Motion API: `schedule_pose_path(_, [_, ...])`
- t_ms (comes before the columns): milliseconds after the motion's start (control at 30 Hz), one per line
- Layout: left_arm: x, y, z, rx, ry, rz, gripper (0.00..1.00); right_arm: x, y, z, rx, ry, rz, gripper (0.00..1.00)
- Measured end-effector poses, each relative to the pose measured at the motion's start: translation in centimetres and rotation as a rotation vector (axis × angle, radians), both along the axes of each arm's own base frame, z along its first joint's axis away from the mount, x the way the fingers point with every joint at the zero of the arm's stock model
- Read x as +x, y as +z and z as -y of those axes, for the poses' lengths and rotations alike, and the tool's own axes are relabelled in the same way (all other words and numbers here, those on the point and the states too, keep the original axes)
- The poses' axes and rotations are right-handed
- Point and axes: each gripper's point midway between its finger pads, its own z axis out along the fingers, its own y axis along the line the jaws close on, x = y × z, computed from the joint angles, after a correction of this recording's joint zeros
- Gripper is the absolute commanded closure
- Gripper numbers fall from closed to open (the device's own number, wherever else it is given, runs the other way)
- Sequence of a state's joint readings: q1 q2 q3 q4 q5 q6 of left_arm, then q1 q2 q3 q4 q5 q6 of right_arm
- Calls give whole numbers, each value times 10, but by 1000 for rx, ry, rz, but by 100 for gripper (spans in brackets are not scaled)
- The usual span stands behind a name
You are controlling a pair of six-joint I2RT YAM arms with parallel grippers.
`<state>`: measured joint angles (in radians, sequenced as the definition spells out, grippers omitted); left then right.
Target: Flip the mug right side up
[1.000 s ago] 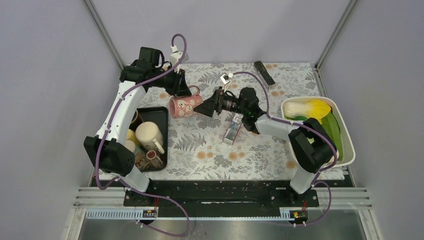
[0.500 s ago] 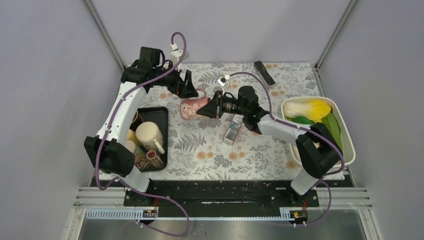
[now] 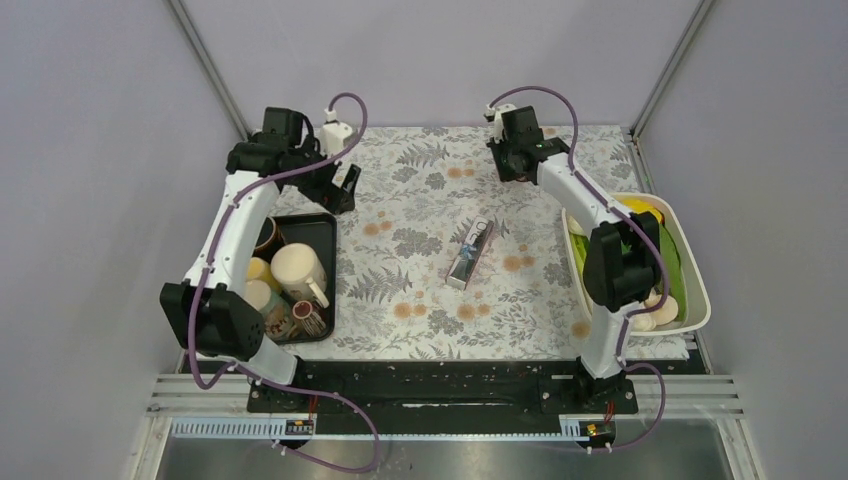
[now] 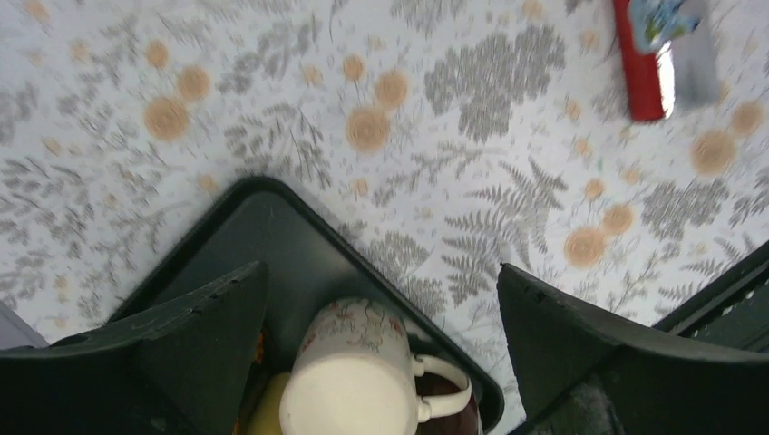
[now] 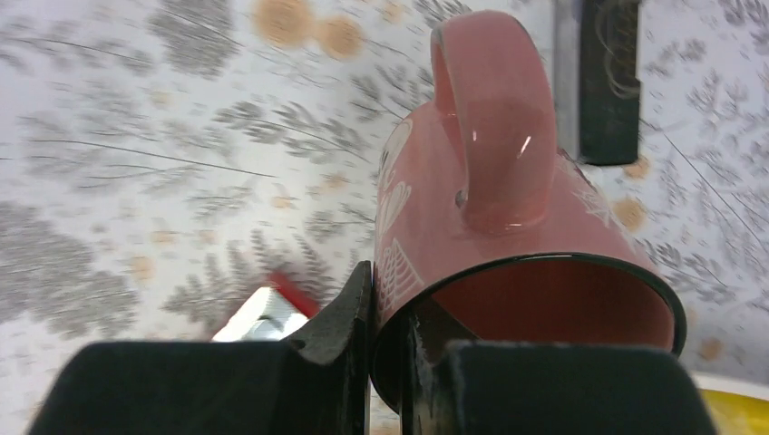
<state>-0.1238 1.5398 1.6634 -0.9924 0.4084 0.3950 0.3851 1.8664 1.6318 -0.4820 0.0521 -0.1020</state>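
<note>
The pink mug (image 5: pixel 494 195) shows only in the right wrist view, with its handle toward the top of the picture and its open mouth toward the camera. My right gripper (image 5: pixel 388 283) is shut on its rim, one finger outside the wall and one inside. From above, that gripper (image 3: pixel 512 160) is at the back of the table and the mug is hidden under the arm. My left gripper (image 4: pixel 381 269) stands open and holds nothing. It hangs over the far corner of the black tray (image 4: pixel 272 227), also seen from above (image 3: pixel 340 190).
The black tray (image 3: pixel 325 228) at the left holds a cream mug (image 4: pixel 349 381) and other cups. A toothpaste box (image 3: pixel 470 252) lies mid-table. A white basin (image 3: pixel 697 300) with vegetables stands at the right. A black bar (image 5: pixel 608 82) lies beyond the pink mug.
The left gripper opened, let go of the pink mug and drew back to the left over the tray. The right gripper shut on the mug's rim and carried it to the back of the table.
</note>
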Motion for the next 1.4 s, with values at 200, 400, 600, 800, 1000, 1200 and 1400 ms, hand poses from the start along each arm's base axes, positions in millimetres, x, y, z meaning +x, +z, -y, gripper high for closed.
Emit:
schedule_pose_path(200, [-41, -70, -19, 172, -102, -188, 6, 7, -62, 51, -182, -45, -190, 100])
schedule_pose_path(400, [-90, -115, -10, 353, -357, -277, 17, 1, -82, 45, -195, 27, -263, 81])
schedule_pose_path(600, [-127, -134, -11, 476, -614, -275, 20, 2, -82, 44, -189, 43, -264, 39])
schedule_pose_path(800, [-136, -146, -25, 593, -792, -215, 21, 1, -65, 43, -171, 46, -237, 10])
schedule_pose_path(1000, [-135, -156, -42, 711, -919, -189, 22, -15, 2, 38, -83, 64, -129, 6])
schedule_pose_path(1200, [-139, -168, -55, 783, -986, -217, 36, -34, 53, 33, -3, 92, -37, 5])
schedule_pose_path(1400, [-133, -186, -65, 855, -992, -205, 75, -47, 37, 22, 56, 131, -95, 5])
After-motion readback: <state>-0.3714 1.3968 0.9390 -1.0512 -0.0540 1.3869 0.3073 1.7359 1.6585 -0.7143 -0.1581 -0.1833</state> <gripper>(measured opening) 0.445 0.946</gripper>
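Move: The left hand, empty and open, is bound for the cream mug in the tray, about 11 cm back, 9 cm left and 20 cm below; the striped mug is some 19 cm back and 8 cm left of that hand, the yellow mug about 12 cm back and 17 cm left. The right hand holds the pink mug by its rim; its landing spot lies about 1 cm ahead, 8 cm right and 12 cm down, with the black box some 8 cm beyond and 5 cm right of that spot, and the long white box about 13 cm back and 11 cm left of it. The right hand lowers the pinched pink mug about 8 cm and slightly right, tipping down some 15 degrees to set it on its base short of the black box, then opens wide, lifts clear of the rim and draws back a little. Meanwhile the left hand sweeps down and back, then more slowly down and left to the cream mug's handle, some 19 cm down and 13 cm back in all, rolling its left side up and turning clockwise as its fingers half close with the handle between them. ##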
